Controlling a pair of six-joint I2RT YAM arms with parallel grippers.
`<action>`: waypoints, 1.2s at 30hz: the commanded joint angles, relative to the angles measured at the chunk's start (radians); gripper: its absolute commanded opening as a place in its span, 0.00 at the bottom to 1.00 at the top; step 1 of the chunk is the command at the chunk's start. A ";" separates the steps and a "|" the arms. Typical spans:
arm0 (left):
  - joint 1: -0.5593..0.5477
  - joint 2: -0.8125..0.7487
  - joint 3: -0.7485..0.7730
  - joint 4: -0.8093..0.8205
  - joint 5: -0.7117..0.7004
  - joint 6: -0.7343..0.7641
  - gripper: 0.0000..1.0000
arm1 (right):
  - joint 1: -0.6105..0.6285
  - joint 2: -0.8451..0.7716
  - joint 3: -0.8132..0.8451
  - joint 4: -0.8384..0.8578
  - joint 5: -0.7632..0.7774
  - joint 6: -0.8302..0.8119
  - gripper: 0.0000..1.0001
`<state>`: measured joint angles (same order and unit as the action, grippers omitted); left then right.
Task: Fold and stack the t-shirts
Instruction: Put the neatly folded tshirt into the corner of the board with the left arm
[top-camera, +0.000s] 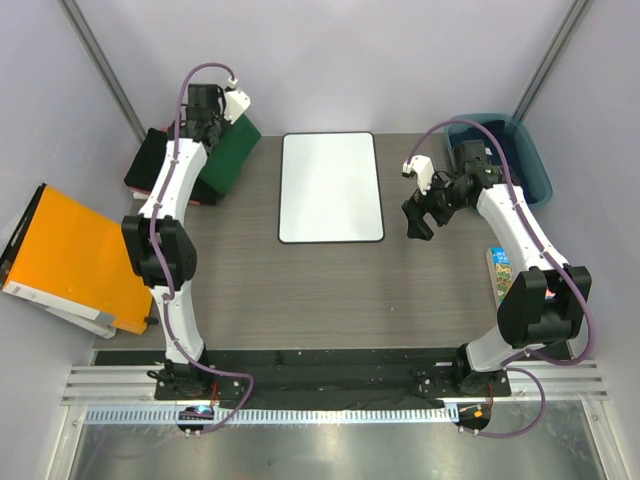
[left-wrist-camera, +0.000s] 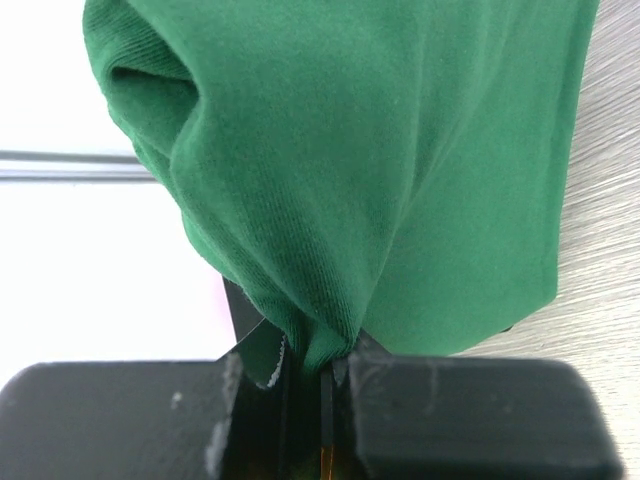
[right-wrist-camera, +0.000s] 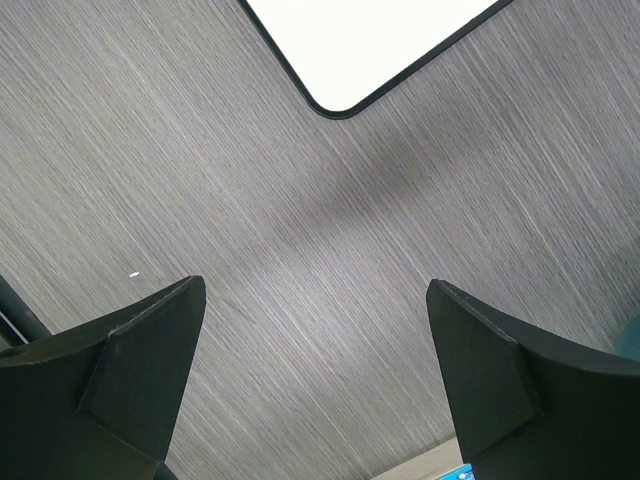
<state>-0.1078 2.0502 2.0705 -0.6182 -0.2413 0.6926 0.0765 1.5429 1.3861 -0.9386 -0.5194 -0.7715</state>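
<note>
A folded dark green t-shirt (top-camera: 232, 152) hangs from my left gripper (top-camera: 207, 118) at the table's far left corner. In the left wrist view the green t-shirt (left-wrist-camera: 400, 170) fills the frame and a bunched edge of it is pinched in my left gripper (left-wrist-camera: 318, 372), which is shut. Under it lies a black folded t-shirt (top-camera: 148, 165) with red showing at its near edge. My right gripper (top-camera: 418, 222) hovers open over bare table, right of the white board (top-camera: 330, 187). My right gripper (right-wrist-camera: 315, 330) holds nothing between its wide fingers.
An orange folder (top-camera: 72, 258) leans off the table's left side. A blue bin (top-camera: 505, 152) stands at the far right corner behind the right arm. A small coloured card (top-camera: 499, 268) lies near the right edge. The white board's corner (right-wrist-camera: 360, 50) shows ahead of the right fingers.
</note>
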 joint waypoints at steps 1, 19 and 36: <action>0.022 -0.068 -0.006 0.086 -0.062 0.015 0.00 | 0.003 -0.035 0.010 0.026 -0.019 0.005 0.97; 0.079 0.045 -0.043 0.244 -0.168 0.099 0.00 | 0.009 -0.035 0.013 0.021 -0.013 0.017 0.97; 0.171 0.180 -0.092 0.536 -0.351 0.266 0.78 | 0.008 -0.033 0.008 0.024 -0.014 0.034 0.98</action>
<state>0.0227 2.1761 1.9728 -0.2981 -0.4759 0.8619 0.0795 1.5429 1.3861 -0.9375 -0.5190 -0.7532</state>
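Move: The left gripper, still pinching the folded green t-shirt, should take it to the stack of dark t-shirts in the far left corner, about 12 cm to its left, 2 cm ahead and roughly 20 cm lower. The white board lies some 32 cm right of this hand and 3 cm back; the orange folder about 40 cm left and 25 cm back. From the idle right hand, the stack is roughly 70 cm left, 25 cm ahead and 12 cm below. Carry the green t-shirt left over the dark stack, about 11 cm in all, at first nearly level, then sinking some 4 cm and easing slightly forward. Turn the wrist gently counter-clockwise on the way, its left side rising about 15 degrees. Only at the very end, with the hand still travelling left, spread the fingers well open to release the shirt. ##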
